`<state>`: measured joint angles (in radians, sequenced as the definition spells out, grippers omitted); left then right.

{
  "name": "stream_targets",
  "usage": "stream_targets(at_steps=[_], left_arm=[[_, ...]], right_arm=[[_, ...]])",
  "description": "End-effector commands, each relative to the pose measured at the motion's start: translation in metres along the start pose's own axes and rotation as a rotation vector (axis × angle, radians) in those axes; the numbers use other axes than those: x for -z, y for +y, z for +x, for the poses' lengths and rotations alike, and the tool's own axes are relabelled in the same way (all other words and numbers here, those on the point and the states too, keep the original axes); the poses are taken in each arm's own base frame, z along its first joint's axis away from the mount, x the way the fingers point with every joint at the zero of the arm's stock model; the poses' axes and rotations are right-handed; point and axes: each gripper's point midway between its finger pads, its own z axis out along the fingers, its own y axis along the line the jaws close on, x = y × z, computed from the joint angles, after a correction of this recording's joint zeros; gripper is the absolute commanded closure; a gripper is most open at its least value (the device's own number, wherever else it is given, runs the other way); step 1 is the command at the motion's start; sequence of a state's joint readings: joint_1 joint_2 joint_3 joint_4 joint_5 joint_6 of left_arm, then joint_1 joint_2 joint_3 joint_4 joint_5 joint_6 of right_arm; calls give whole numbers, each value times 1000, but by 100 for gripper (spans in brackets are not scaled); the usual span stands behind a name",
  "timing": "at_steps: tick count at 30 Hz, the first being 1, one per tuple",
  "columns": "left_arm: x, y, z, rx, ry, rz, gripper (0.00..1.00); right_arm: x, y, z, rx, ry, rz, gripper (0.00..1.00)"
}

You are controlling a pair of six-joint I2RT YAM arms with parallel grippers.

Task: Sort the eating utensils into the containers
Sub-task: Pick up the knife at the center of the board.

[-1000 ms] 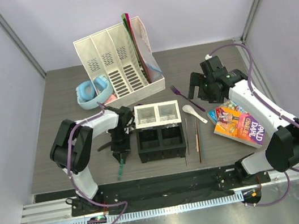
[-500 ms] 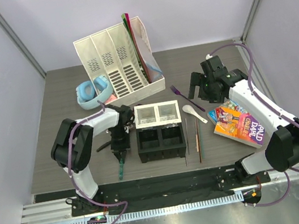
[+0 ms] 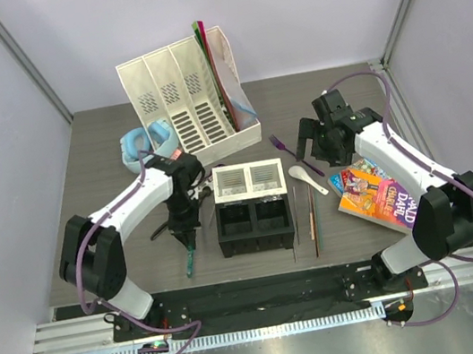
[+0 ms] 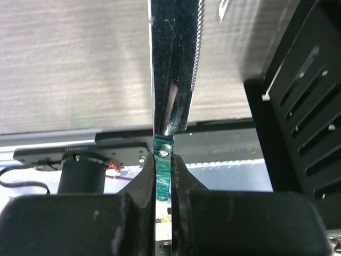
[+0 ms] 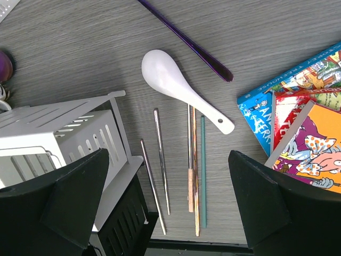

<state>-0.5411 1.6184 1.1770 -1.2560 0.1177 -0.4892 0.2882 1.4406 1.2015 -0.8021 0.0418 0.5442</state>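
My left gripper (image 3: 183, 238) (image 4: 164, 176) is shut on the green handle of a knife (image 3: 189, 259) (image 4: 171, 80) with a serrated metal blade, just left of the containers (image 3: 253, 206). These form a small caddy with two white cells behind and two black cells (image 4: 309, 106) in front. My right gripper (image 3: 315, 147) (image 5: 176, 197) hangs open above a white soup spoon (image 3: 308, 179) (image 5: 181, 88) and thin chopsticks (image 3: 312, 219) (image 5: 193, 170) lying right of the caddy (image 5: 48, 138). A purple fork (image 3: 292, 153) (image 5: 186, 40) lies behind the spoon.
A tall white file organiser (image 3: 188, 103) stands at the back, with blue headphones (image 3: 145, 144) to its left. A colourful book (image 3: 376, 194) (image 5: 303, 122) lies at the right. The table's near edge runs just below the knife and chopsticks.
My left gripper has closed on the knife's green handle, and the left arm's elbow has swung out to the left. The right gripper has barely moved.
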Motion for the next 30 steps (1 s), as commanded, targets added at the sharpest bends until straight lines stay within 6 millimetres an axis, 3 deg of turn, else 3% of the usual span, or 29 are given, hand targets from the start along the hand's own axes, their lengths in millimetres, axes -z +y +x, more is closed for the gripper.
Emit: stream_targets(at_steps=[1, 8, 14, 17, 23, 25, 30], left_arm=[[13, -5, 13, -7, 5, 45, 100], [50, -15, -19, -9, -212, 91, 100], [97, -19, -51, 10, -462, 111, 100], [130, -20, -72, 28, -634, 129, 100], [176, -42, -112, 31, -916, 261, 100], [185, -52, -127, 19, -993, 301, 100], [179, -73, -155, -52, -1031, 279, 100]], right_arm=[[3, 6, -10, -11, -21, -17, 0], [2, 5, -10, -13, -20, -8, 0], [2, 6, -13, -19, -27, -6, 0], [1, 7, -16, -25, -29, -5, 0], [-2, 13, -22, -33, -30, -15, 0], [-3, 15, -23, -36, -30, -20, 0], [-8, 18, -26, -41, -24, -22, 0]])
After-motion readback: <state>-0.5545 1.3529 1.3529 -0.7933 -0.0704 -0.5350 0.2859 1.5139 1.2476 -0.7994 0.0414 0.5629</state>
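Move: The left hand already holds the knife off the table. The white container lies about 14 cm ahead and 21 cm to its right, its middle slightly lower. The black container stands some 20 cm to the right and 3 cm ahead of this hand, and the loose cutlery pile lies about 15 cm ahead and 3 cm right, down on the board. From the idle right hand the white container is about 22 cm left and 1 cm back. Still pinching the knife by its teal handle, the left hand barely stirs at first, then sweeps forward and up, about 14 cm each way, and drifts some 5 cm right, over the cutlery pile to above the white container's left side. On the way the wrist swings the fingers from straight down to pointing forward and down, some 50 degrees, and the fingers stay shut. ##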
